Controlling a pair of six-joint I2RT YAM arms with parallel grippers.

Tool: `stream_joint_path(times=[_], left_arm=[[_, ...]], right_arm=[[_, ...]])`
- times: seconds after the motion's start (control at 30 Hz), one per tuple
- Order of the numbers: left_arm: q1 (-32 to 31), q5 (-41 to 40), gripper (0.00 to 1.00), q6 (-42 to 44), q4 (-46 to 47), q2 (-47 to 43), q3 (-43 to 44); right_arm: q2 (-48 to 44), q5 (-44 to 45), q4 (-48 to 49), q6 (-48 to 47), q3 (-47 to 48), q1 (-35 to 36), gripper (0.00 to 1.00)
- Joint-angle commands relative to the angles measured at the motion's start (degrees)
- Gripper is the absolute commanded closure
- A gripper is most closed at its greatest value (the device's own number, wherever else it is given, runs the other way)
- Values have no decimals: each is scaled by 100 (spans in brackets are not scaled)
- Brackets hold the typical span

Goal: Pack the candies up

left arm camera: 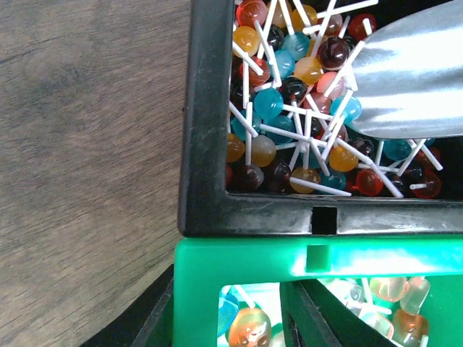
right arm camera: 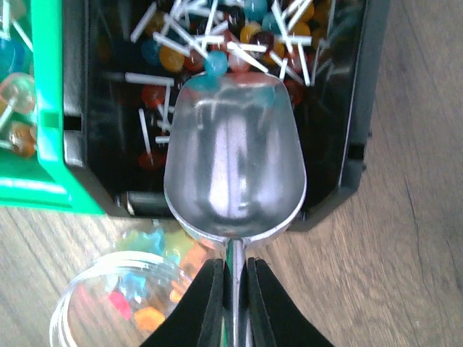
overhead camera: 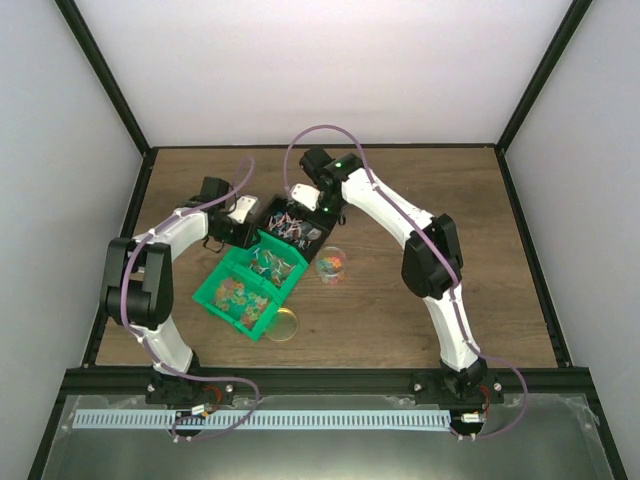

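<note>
The candies [left arm camera: 269, 105] are small round sweets on white sticks in red, orange, blue and brown, piled in a black bin [overhead camera: 322, 236]. My right gripper [right arm camera: 233, 264] is shut on the handle of the silver scoop [right arm camera: 231, 159]. The scoop's mouth lies in the black bin [right arm camera: 362, 108], nearly empty, with one blue candy [right arm camera: 215, 63] at its tip. My left gripper [left arm camera: 231, 322] straddles the corner wall of the green bin [left arm camera: 246, 256], one finger on each side, touching it. A clear jar [overhead camera: 332, 265] beside the bins holds some coloured sweets.
The green bin [overhead camera: 205, 298] has two compartments with pale sweets and touches the black bin [left arm camera: 210, 210]. A round gold lid [overhead camera: 283, 323] lies on the table in front of it. The jar [right arm camera: 108, 296] sits just beside the scoop's handle. Bare wood lies to the right.
</note>
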Motion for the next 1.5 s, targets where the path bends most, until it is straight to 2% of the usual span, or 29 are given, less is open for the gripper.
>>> stream_joint_path(times=[0.0,0.2,0.53,1.07,1.47], left_arm=[[-67,182,64,10,140,69,-3],[-70,181,66,28,123,144,32],[-83,265,67,129,70,253,195],[-25,201,66,181,-153,394,407],[159,182,63,161,-284,506,695]], right_arm=[[169,-510,500,84,-409,94,99],[-160,-788,1300,149,-1190,97,99],[59,-928,1981,432,-1603,94,99],[-1023,-1792,4899,1141,-3780,10,99],[-1736,-2214,6074,1460,-4770,-332,99]])
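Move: My right hand holds the scoop with its bowl already in the black candy box. The box's middle is about 7 cm to the left, 4 cm ahead and 9 cm below that hand. The jar stands some 6 cm back and 1 cm right of it, and the green tray's middle about 10 cm back and 14 cm left. From my left hand, at the tray's corner, the box's middle is roughly 9 cm right, 4 cm ahead, and the tray's middle 11 cm straight back. I drive the scoop left and down, about 5 cm deeper along the black box into the candies, then ease it back some 2 cm to the right while still sinking, about 4 cm lower in all. All the while my right wrist rolls about 30 degrees, lifting the bowl's tip towards level. My left hand keeps its fingers astride the green tray's corner rim, sinking about 1 cm. ##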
